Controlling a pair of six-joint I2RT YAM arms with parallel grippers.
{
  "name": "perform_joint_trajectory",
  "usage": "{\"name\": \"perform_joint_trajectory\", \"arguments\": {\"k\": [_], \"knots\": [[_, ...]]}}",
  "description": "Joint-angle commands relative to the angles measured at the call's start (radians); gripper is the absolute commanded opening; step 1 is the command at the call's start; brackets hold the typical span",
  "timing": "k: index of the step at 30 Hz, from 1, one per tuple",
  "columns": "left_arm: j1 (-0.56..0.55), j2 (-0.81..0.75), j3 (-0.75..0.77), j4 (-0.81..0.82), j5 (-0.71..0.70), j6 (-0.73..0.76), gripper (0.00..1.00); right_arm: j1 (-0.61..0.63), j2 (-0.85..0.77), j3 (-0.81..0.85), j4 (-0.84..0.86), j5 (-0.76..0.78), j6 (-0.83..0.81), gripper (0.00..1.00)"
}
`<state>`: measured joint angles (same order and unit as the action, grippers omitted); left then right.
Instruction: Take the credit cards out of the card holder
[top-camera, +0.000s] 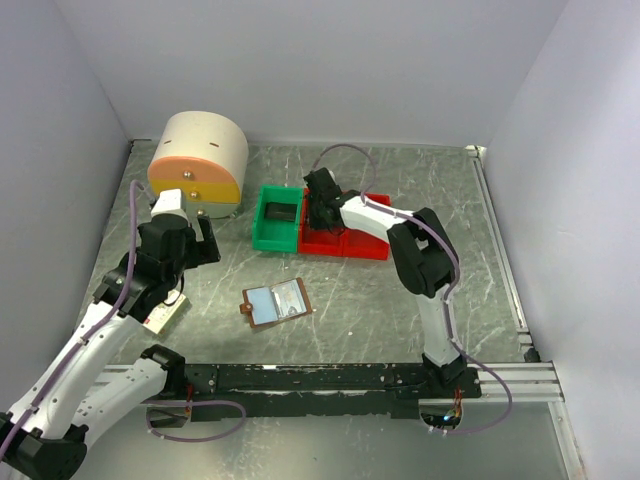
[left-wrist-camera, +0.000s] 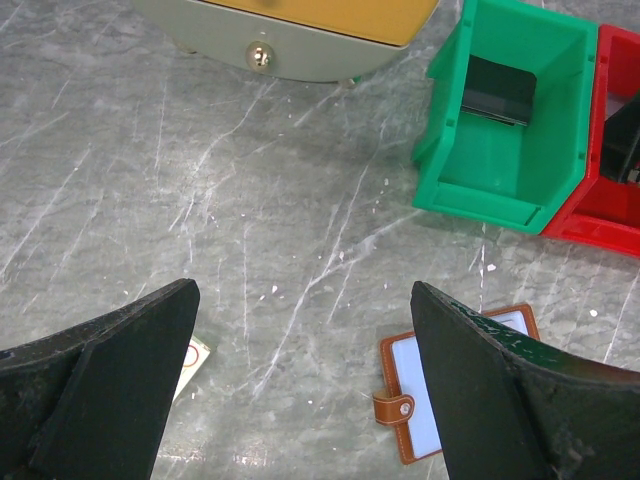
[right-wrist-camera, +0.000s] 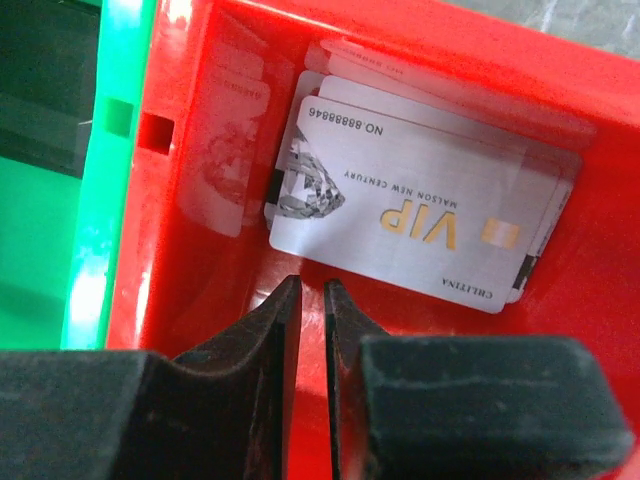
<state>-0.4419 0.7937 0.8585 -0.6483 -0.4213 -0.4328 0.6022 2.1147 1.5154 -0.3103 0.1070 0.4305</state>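
The card holder (top-camera: 277, 302) lies open on the table, brown-edged with pale-blue panels; in the left wrist view the card holder (left-wrist-camera: 425, 392) shows beside my right finger, its tab pointing left. Several credit cards (right-wrist-camera: 400, 210), a silver VIP card on top, lie in the red bin (right-wrist-camera: 200, 300). My right gripper (right-wrist-camera: 311, 285) hangs just above that bin's floor, jaws nearly together with nothing between them; from above the right gripper (top-camera: 320, 205) reaches into the red bin (top-camera: 365, 245). My left gripper (top-camera: 205, 240) is wide open above bare table, left of the holder, as the left gripper (left-wrist-camera: 305, 290) shows.
A green bin (top-camera: 262, 235) holding a dark flat object (left-wrist-camera: 497, 90) stands left of the red bin. A round cream drawer unit (top-camera: 198, 160) sits at the back left. A small white-and-red box (top-camera: 165, 317) lies under the left arm.
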Motion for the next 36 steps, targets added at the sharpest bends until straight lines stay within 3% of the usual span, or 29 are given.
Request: {"name": "perform_joint_trajectory", "arguments": {"k": [1, 8, 16, 25, 32, 36], "knots": [[0.009, -0.008, 0.001, -0.005, 0.009, 0.014, 1.0, 0.002, 0.049, 0.061, -0.043, 0.05, 0.014, 0.16], [0.008, -0.011, 0.002, -0.002, 0.012, 0.015, 1.0, 0.001, 0.065, 0.079, -0.031, 0.108, 0.022, 0.16], [0.009, -0.009, -0.001, 0.002, 0.027, 0.021, 1.0, 0.003, -0.032, 0.0, 0.016, 0.039, 0.027, 0.21], [0.009, 0.011, -0.019, 0.042, 0.147, 0.056, 0.99, 0.001, -0.392, -0.287, 0.185, -0.031, 0.063, 0.43], [0.009, 0.076, -0.011, 0.043, 0.219, 0.065, 1.0, 0.068, -0.616, -0.64, 0.5, -0.259, 0.205, 0.44], [0.008, 0.12, -0.045, 0.109, 0.41, 0.096, 1.0, 0.186, -0.675, -0.807, 0.608, -0.281, 0.242, 0.44]]}}
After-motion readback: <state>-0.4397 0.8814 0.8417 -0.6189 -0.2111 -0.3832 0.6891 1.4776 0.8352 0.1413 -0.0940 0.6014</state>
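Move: The open card holder lies about 19 cm back from the right hand and 10 cm to its left, a couple of centimetres lower. The laid-down credit cards are some 4 cm ahead and 2 cm right of that hand, on the red compartment's floor; the green compartment is roughly 10 cm left and 2 cm ahead. From the left hand the card holder is some 17 cm right, 3 cm back and 20 cm below. Whether the right fingertips touch the laid-down cards can't be seen; nearly shut, they edge forward about 1.5 cm at the cards' near side and pause. Then the hand lifts some 12 cm out of the red compartment and swings back towards the card holder, sinking slightly at the end, fingers part-opening and its left side rolling up about 25 degrees. The left hand, wide open, starts late, right and down towards the holder. ##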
